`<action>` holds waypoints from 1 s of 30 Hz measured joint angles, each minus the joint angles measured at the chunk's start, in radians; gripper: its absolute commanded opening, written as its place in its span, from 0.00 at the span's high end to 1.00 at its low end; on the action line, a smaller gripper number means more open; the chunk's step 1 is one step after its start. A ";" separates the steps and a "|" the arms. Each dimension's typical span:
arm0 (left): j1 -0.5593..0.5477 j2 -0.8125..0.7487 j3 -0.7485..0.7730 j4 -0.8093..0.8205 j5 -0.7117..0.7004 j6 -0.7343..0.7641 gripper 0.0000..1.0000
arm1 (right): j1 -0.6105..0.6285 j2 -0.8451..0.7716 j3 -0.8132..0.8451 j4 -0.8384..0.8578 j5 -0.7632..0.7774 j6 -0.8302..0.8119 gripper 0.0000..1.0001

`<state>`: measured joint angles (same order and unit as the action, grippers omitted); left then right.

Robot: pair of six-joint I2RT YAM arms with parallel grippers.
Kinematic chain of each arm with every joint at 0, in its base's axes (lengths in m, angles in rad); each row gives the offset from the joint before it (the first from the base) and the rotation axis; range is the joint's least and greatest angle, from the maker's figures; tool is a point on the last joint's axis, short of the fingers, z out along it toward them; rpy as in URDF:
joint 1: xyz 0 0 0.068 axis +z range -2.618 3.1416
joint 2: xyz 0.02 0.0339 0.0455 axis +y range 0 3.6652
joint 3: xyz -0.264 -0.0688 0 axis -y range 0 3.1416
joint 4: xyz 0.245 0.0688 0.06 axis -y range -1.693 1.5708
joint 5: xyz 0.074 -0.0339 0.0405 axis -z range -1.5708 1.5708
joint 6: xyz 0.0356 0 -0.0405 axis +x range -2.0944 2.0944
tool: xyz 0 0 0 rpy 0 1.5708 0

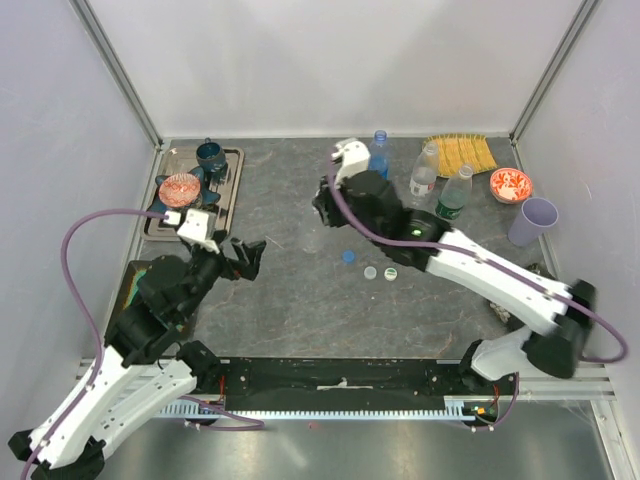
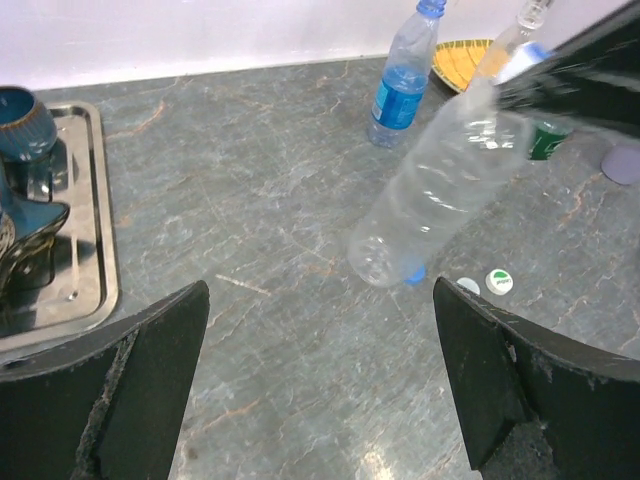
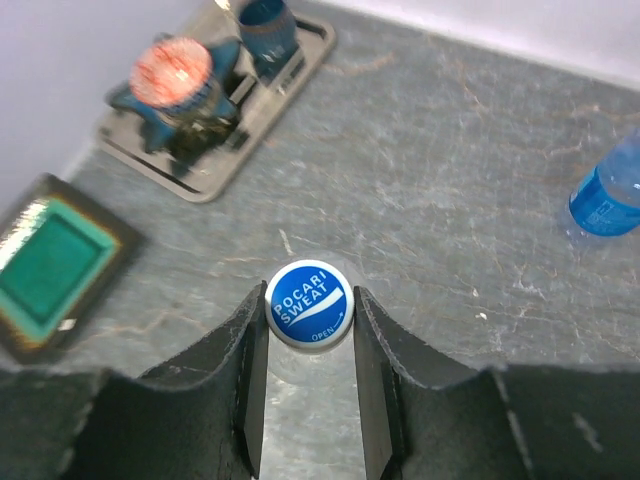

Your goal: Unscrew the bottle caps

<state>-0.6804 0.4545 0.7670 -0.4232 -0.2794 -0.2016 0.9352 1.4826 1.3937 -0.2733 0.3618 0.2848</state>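
My right gripper (image 3: 308, 312) is shut on the blue cap (image 3: 308, 303) of a plain clear bottle (image 2: 440, 190). The bottle hangs tilted from it over the middle of the table, its base low near a loose blue cap (image 2: 415, 272). In the top view that bottle shows faintly below the right gripper (image 1: 325, 205). At the back stand the blue-labelled bottle (image 1: 379, 155), another clear bottle (image 1: 424, 175) and the green-labelled bottle (image 1: 453, 195). My left gripper (image 1: 245, 255) stands wide open to the left of the held bottle, nothing between its fingers (image 2: 150, 370).
Loose caps (image 1: 370, 272) lie mid-table. A metal tray (image 1: 233, 195) with a teal cup (image 1: 211, 155) sits at the far left, a green pad (image 3: 50, 265) near it. A yellow plate (image 1: 460, 152), an orange bowl (image 1: 510, 184) and a lilac cup (image 1: 531, 221) stand back right.
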 measured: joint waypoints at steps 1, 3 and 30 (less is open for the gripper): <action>0.000 0.032 0.012 0.016 0.002 0.005 0.00 | -0.002 -0.050 0.000 -0.019 -0.016 0.006 1.00; 0.000 0.106 0.050 0.050 0.027 0.013 0.01 | -0.012 -0.142 0.000 -0.059 -0.071 0.024 1.00; 0.197 0.544 0.210 0.592 1.316 -0.168 0.01 | -0.135 -0.406 -0.079 -0.058 -0.650 0.219 1.00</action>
<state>-0.4835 0.9989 0.9768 0.1692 1.0370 -0.3698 0.8001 1.0771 1.3151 -0.3313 -0.2882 0.5034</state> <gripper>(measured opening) 0.993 0.408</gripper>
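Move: The capped clear bottle, still held by its cap in the right hand, has its middle about 13 cm ahead of the left hand, 13 cm right and 6 below. Blue loose cap: some 18 cm ahead, 21 right and 22 below the left hand; white loose cap: 5 cm right of that cap and 4 nearer. From the right hand, the left gripper is about 11 cm back and 15 left, level. Left hand, still open, swings about 15 cm right around the bottle, turning clockwise; right draws it back, up. ##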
